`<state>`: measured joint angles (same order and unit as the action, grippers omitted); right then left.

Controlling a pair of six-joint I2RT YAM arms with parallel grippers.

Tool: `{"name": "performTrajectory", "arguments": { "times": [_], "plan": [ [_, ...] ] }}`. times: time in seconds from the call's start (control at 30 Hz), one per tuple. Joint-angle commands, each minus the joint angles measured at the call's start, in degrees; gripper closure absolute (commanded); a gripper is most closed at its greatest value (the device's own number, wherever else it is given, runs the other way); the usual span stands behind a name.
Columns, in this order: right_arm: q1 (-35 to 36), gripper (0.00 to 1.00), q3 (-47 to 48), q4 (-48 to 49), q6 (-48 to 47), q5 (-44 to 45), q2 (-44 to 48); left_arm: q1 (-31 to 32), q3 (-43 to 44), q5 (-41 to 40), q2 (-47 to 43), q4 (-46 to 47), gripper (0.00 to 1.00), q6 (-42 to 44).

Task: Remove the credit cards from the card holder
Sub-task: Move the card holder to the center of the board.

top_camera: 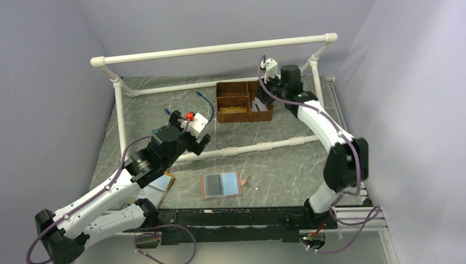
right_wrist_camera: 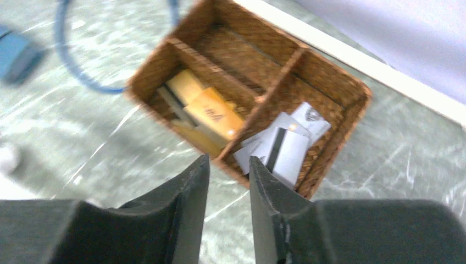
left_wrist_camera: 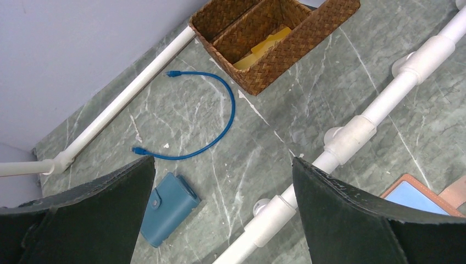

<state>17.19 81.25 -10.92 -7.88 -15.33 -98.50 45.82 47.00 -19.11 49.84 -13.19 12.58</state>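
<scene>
The card holder [top_camera: 221, 185] lies open and flat on the table's near middle, with a reddish-brown rim and grey-blue lining; one corner [left_wrist_camera: 416, 194] shows in the left wrist view. Yellowish-tan credit cards [right_wrist_camera: 210, 111] [left_wrist_camera: 261, 46] lie in one compartment of a woven basket [top_camera: 243, 102], and white cards [right_wrist_camera: 287, 147] lie in the compartment beside them. My right gripper [top_camera: 261, 102] [right_wrist_camera: 229, 165] hangs over the basket's near rim, jaws a narrow gap apart with nothing between them. My left gripper [top_camera: 201, 143] [left_wrist_camera: 223, 162] is wide open and empty above the white pipe, left of the card holder.
A white pipe frame [top_camera: 250, 148] crosses the table and rises at the back. A blue cable [left_wrist_camera: 221, 122] and a closed blue wallet [left_wrist_camera: 167, 209] lie at the back left. An orange-rimmed glossy panel [top_camera: 157, 187] lies under the left arm.
</scene>
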Motion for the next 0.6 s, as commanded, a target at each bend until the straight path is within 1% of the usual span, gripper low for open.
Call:
{"name": "performTrajectory", "arguments": {
  "times": [0.0,0.03,0.13,0.23,0.33,0.4,0.5,0.57],
  "plan": [
    [-0.05,0.62,-5.67,-11.43,-14.00,-20.08,12.23,-0.45,0.02,1.30,-0.97,0.64,0.00,-1.10],
    [-0.05,0.61,-7.62,-12.64,-15.63,-21.46,15.07,-0.51,0.14,1.46,-0.92,0.55,0.01,-1.15],
    [-0.56,0.54,-15.03,-14.27,-19.70,-23.87,23.51,-0.73,0.19,2.21,-0.75,0.38,0.00,-1.26],
    [-3.86,0.44,-25.19,-11.66,-20.75,-27.91,33.25,-1.15,0.43,2.73,0.21,-0.03,0.01,-1.42],
    [-10.24,0.40,-32.22,-8.02,-17.68,-35.55,39.43,-1.69,0.88,2.97,0.81,-0.61,0.00,-1.51],
    [-14.20,0.39,-36.18,-5.35,-15.83,-39.89,43.11,-2.08,0.82,3.36,0.87,-0.56,0.00,-1.69],
    [-18.35,0.38,-40.52,-5.55,-16.41,-43.61,46.97,-2.61,0.83,3.94,1.15,-0.56,0.00,-1.77],
    [-20.95,0.36,-43.00,-5.23,-17.03,-45.28,48.90,-2.87,0.90,4.43,1.57,-0.65,0.01,-2.01]
  ]
}}
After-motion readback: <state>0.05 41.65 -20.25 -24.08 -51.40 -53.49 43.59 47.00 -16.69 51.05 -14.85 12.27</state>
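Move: The open card holder lies about 30 cm back and 15 cm to the left of the right hand, some 18 cm below. The wicker basket's middle is about 7 cm ahead of that hand, 5 cm left and 14 cm below; the front white pipe's middle is roughly 15 cm back and 12 cm left, 16 cm down. From the left hand, the card holder is some 9 cm back, 7 cm right and 23 cm below. Draw the empty right gripper back about 21 cm, away from the basket and towards the open card holder's side of the table, arching up some 5 cm before sinking again and drifting about 6 cm right late on. Swing the fingers roughly 20 degrees counter-clockwise and open them from about a third to nearly two thirds. ##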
